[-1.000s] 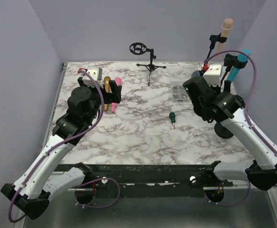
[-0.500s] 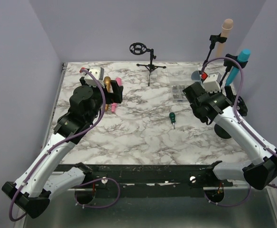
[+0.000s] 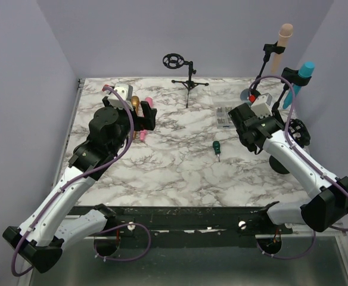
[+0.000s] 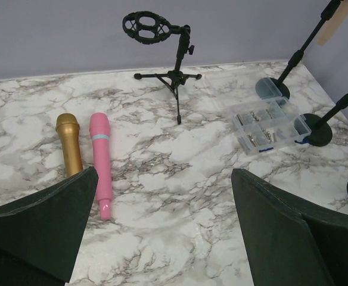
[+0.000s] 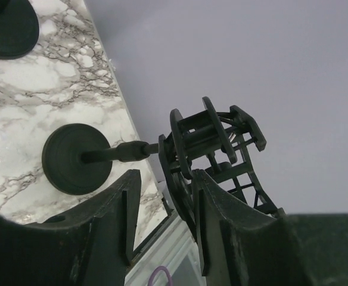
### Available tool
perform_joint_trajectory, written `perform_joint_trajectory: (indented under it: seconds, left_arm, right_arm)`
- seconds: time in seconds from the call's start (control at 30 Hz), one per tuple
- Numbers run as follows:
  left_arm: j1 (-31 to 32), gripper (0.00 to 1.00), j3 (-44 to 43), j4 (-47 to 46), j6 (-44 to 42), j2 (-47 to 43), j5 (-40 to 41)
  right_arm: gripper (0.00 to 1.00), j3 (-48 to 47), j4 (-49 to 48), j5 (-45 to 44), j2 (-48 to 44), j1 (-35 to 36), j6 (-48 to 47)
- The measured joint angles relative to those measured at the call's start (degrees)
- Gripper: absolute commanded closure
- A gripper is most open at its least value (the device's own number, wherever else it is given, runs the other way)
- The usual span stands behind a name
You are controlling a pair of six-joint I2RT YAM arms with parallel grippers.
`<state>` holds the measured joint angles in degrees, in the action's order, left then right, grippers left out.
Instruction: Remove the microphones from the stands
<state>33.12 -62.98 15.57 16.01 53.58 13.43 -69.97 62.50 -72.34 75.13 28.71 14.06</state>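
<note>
A beige microphone (image 3: 285, 36) sits clipped on a tall stand at the back right; its lower end shows in the left wrist view (image 4: 338, 25). A teal microphone (image 3: 303, 74) sits on a second stand by the right wall. My right gripper (image 3: 285, 127) is beside a black empty shock mount (image 5: 213, 140) on a round-based stand (image 5: 72, 158); its fingers (image 5: 221, 208) are slightly apart, with the mount's ring at the gap. My left gripper (image 4: 162, 238) is open wide and empty above the table, near a gold microphone (image 4: 70, 143) and a pink microphone (image 4: 101, 158) that lie flat.
An empty shock mount on a tripod (image 3: 185, 71) stands at the back centre. A clear parts box (image 3: 224, 117) and a green screwdriver (image 3: 217, 147) lie right of centre. Two round stand bases (image 4: 317, 130) sit at the right edge, close to the wall.
My right arm has swung and its wrist has turned, bringing the gripper up to the black shock mount at the right. The left arm has barely moved.
</note>
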Motion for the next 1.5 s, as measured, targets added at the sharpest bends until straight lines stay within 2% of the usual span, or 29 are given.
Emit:
perform_joint_trajectory:
  seconds: [0.07, 0.17, 0.23, 0.3, 0.53, 0.93, 1.07, 1.27, 1.37, 1.5]
  left_arm:
    - [0.20, 0.02, 0.00, 0.00, -0.02, 0.00, 0.00]
    - [0.37, 0.01, 0.00, 0.00, -0.02, 0.00, 0.00]
    - [0.39, 0.02, 0.00, 0.00, -0.02, 0.00, 0.00]
    - [0.39, 0.02, 0.00, 0.00, -0.02, 0.00, 0.00]
    - [0.39, 0.01, 0.00, 0.00, -0.02, 0.00, 0.00]
    - [0.39, 0.02, 0.00, 0.04, -0.07, 0.59, 0.02]
    - [0.39, 0.02, 0.00, 0.02, -0.09, 0.76, 0.02]
    - [0.39, 0.02, 0.00, 0.13, -0.09, 1.27, 0.02]
    - [0.39, 0.01, -0.02, 0.20, -0.09, 1.27, 0.04]
    - [0.39, 0.01, 0.00, 0.26, -0.22, 1.27, 0.13]
  right_arm:
    - [0.61, 0.17, -0.11, -0.04, 1.29, -0.20, -0.46]
    - [0.74, 0.17, -0.13, -0.07, 1.66, -0.22, -0.96]
    - [0.84, 0.17, -0.24, -0.09, 1.55, -0.22, -1.36]
    - [0.99, 0.17, -0.37, 0.02, 1.44, -0.22, -1.95]
    - [0.99, -0.76, -0.48, 0.33, -0.02, 0.09, -3.89]
    - [0.99, -11.78, 3.19, 5.62, 1.07, 4.00, -0.17]
    - [0.99, -16.37, 1.49, 10.73, 0.28, 4.66, -2.71]
    - [0.99, -18.58, -5.92, 24.44, -2.93, 5.55, -8.04]
    - [0.99, -20.11, -9.07, 28.28, -1.90, 8.87, -10.86]
    - [1.00, -23.56, -12.41, 28.81, 2.56, 17.35, -15.19]
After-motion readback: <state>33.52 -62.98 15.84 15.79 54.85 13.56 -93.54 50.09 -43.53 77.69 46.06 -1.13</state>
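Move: The rim of the empty stand's holder is right at the right hand's open fingers, about 3 cm to the right, 1 cm ahead and level with them. From that hand, the teal microphone's stand is some 18 cm ahead and 1 cm left. The screw box lies about 22 cm ahead and 15 cm left, the screwdriver 8 cm ahead and 22 cm left, both roughly 20 cm lower. The holder is some 48 cm right of the left hand, 2 cm back and 9 cm lower. The right hand pinches the holder's rim, then carries the stand about 19 cm left and up, turning counter-clockwise. ##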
